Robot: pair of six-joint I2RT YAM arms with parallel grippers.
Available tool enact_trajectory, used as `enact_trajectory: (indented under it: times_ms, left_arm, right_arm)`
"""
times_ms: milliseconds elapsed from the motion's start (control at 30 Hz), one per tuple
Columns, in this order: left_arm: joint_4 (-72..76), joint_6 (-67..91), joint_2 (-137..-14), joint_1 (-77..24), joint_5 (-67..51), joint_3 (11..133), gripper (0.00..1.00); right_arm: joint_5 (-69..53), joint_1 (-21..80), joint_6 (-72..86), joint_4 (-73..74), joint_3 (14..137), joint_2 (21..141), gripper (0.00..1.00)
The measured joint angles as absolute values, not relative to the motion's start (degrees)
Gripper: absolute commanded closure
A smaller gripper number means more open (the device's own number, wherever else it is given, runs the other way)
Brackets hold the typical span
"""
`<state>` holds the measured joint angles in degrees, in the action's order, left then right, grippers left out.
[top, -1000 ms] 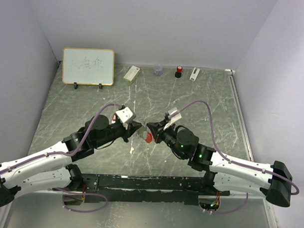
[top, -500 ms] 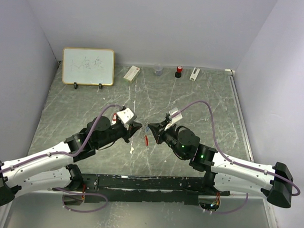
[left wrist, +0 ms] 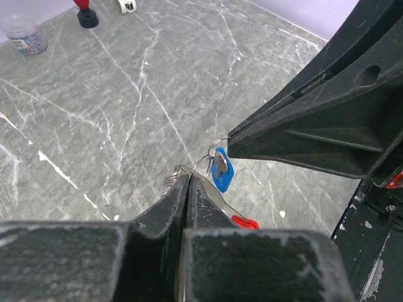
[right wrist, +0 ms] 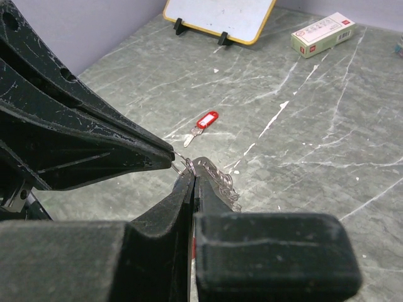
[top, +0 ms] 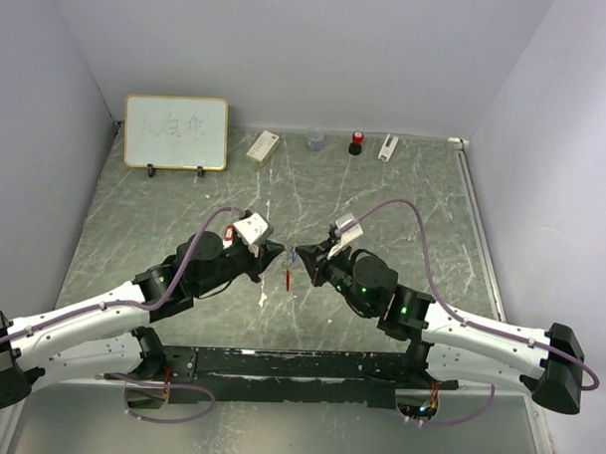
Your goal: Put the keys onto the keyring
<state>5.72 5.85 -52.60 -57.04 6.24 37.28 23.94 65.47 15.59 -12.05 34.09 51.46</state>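
My left gripper (top: 277, 252) and right gripper (top: 298, 255) meet tip to tip above the middle of the table. Both are shut on the keyring (left wrist: 203, 165), a cluster of thin grey rings. The blue key (left wrist: 221, 173) hangs from a ring just under the right fingertip (left wrist: 234, 146). The keyring's red fob (top: 287, 278) dangles below the tips, half hidden behind my left fingers (left wrist: 208, 201). A loose chain (right wrist: 225, 182) droops beside my right gripper (right wrist: 192, 173). The red-headed key (right wrist: 204, 121) lies flat on the table, apart from both grippers.
A whiteboard (top: 176, 132) stands at the back left. Along the back wall sit a white box (top: 263, 146), a small jar (top: 315, 140), a red-capped object (top: 356, 142) and a white object (top: 387, 147). Walls close in the left, right and back.
Both grippers have stayed almost where they were. The red fob, seen broad before, now hangs thin and straight down.
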Motion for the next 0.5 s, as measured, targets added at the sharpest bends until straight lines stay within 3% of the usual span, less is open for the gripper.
enact_trajectory:
  times_ms: [133, 333, 500]
  left_arm:
    - [6.0, 6.3, -52.7, -57.0, 6.6, 37.0, 0.84]
    - [6.1, 6.5, -52.7, -57.0, 8.5, 36.7, 0.59]
    - [6.1, 6.7, -52.7, -57.0, 9.9, 36.1, 0.55]
  right_arm:
    - [23.9, 65.5, 15.6, -11.6, 34.2, 51.5, 1.00]
    - [24.5, 65.3, 15.6, -10.7, 35.2, 51.4, 1.00]
    - [24.9, 65.3, 15.6, -9.5, 35.9, 51.5, 1.00]
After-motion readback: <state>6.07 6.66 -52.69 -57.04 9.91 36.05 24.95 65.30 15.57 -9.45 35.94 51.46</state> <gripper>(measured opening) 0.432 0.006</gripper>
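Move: The blue key, pinched by its ring in my right fingers, is some 3 cm to the right of my left fingertips, level fore and aft and about 1 cm lower. The keyring's body hangs about 5 cm under my left fingers, roughly 1 cm to their right. From my right hand that body is about 2 cm left, level fore and aft and 5 cm down. From my left hand, the red key lies on the table some 12 cm ahead, 13 cm left and 23 cm below. I open my left fingers from nearly shut to a bit under half, letting go of the keyring, and ease that hand about 1 cm down, forward and left, away from my right fingertips. My right hand stays almost where it is and keeps its pinch on the ring at the blue key. ##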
